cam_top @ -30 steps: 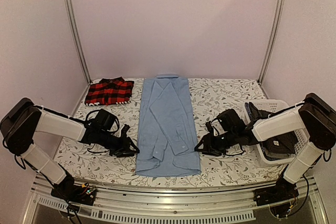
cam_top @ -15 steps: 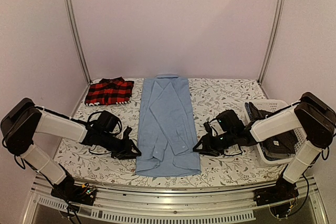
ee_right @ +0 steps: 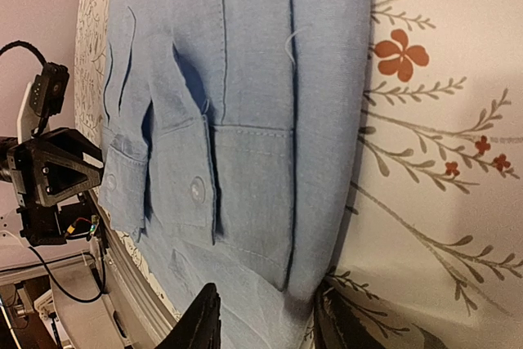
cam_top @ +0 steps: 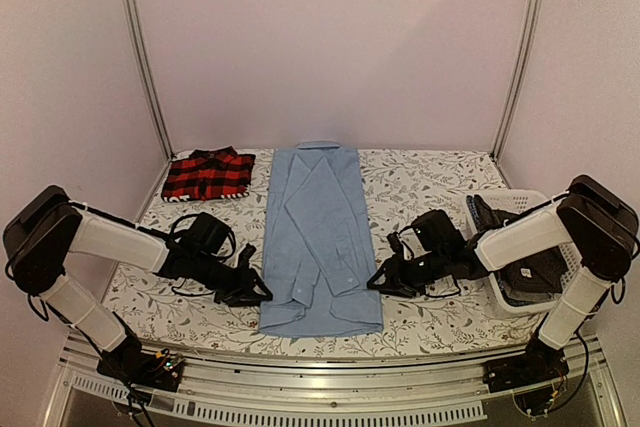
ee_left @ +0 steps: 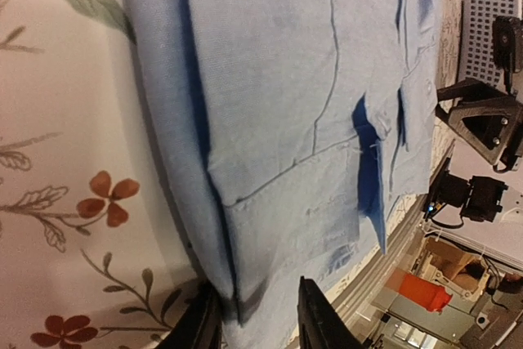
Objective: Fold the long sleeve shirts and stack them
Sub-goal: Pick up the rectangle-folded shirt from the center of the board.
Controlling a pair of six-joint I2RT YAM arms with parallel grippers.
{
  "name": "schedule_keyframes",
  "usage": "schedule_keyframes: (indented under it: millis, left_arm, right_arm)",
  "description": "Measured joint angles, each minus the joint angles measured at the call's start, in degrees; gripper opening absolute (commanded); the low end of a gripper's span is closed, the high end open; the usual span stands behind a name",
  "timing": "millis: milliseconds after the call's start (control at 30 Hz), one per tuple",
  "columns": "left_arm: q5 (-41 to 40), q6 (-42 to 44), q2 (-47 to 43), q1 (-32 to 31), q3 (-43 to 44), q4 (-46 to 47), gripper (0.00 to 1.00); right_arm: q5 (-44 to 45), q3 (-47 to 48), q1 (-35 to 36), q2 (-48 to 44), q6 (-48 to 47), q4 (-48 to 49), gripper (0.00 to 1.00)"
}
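Note:
A light blue long sleeve shirt (cam_top: 318,237) lies flat and lengthwise mid-table, sleeves folded inward, collar at the far end. My left gripper (cam_top: 258,287) is low at its left edge near the hem. In the left wrist view the jaws (ee_left: 253,316) stand open astride that folded edge of the blue cloth (ee_left: 286,120). My right gripper (cam_top: 378,279) mirrors it at the right edge; its jaws (ee_right: 270,316) are open around the cloth fold (ee_right: 245,79). A folded red-and-black plaid shirt (cam_top: 208,173) rests at the back left. Dark shirts (cam_top: 497,217) lie in the basket.
A white plastic basket (cam_top: 520,195) stands at the right edge, behind my right arm. The tablecloth (cam_top: 420,182) has a floral print. A metal rail (cam_top: 320,387) runs along the near edge, just past the shirt's hem.
My left gripper has slid slightly right onto the shirt's left edge. The right gripper has crept slightly left and its jaws have narrowed. The shirt lies unmoved.

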Motion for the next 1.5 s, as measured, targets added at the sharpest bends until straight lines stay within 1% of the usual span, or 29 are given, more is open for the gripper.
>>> schedule_keyframes:
  millis: [100, 200, 600, 800, 900, 1033, 1200, 1333, 1500]
  left_arm:
    - [0.3, -0.1, -0.1, -0.1, -0.1, 0.0, 0.33]
    - [0.3, -0.1, -0.7, -0.1, -0.5, -0.4, 0.32]
    - [1.0, -0.9, -0.3, -0.2, -0.9, -0.5, 0.1]
    - [2.3, -1.2, -0.3, -0.2, -0.9, -0.2, 0.01]
    - [3.3, -1.2, -0.3, -0.2, -0.9, 0.0, 0.0]
    - [4.5, -1.2, -0.7, -0.2, -0.5, -0.1, 0.0]
    - [6.6, -1.2, -2.7, 0.9, 0.5, -0.2, 0.0]
    - [8.5, -1.4, -4.1, 3.1, 1.9, 0.3, 0.0]
    - [11.0, -2.9, -4.2, 5.6, 2.9, 3.3, 0.0]
  right_arm:
    - [-0.4, 0.0, -0.2, 0.3, 0.0, 0.4, 0.36]
    - [-0.6, 0.0, -0.3, 0.5, 0.1, 0.6, 0.34]
    - [-1.4, 0.5, -0.6, 1.9, 0.4, 1.4, 0.2]
    - [-1.6, 0.7, -0.6, 2.1, 0.5, 1.3, 0.1]
    - [-1.7, 1.0, -0.6, 2.1, 0.5, 1.2, 0.04]
    - [-2.2, 1.7, -0.6, 2.0, 0.9, 1.0, 0.01]
    - [-2.4, 2.4, -0.7, 1.9, 0.9, 0.2, 0.0]
    - [-2.9, 4.0, -1.6, 1.4, 0.9, -0.2, 0.0]
    - [-4.0, 6.6, -3.3, 1.2, 1.0, -0.2, 0.0]
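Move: The blue shirt's left side edge is already between my left hand's open fingertips, and its right side edge sits likewise at my right hand's, all at table height. From the left hand the sleeve cuffs are about 11 cm right and level with it, and the bottom hem's middle about 11 cm right and 9 cm back. The plaid shirt lies some 37 cm ahead and 17 cm left of the left hand; from the right hand the basket is roughly 31 cm right and 9 cm ahead. I close both grippers from about a third open, easing the left back about 1 cm, until each pinches one side edge of the blue shirt above the hem. Then I lift both hands and carry them forward, the left up some 6 cm, the right up and forward about 4 cm, keeping the pinch while my left fingers tilt some 15 degrees flatter to the right. ##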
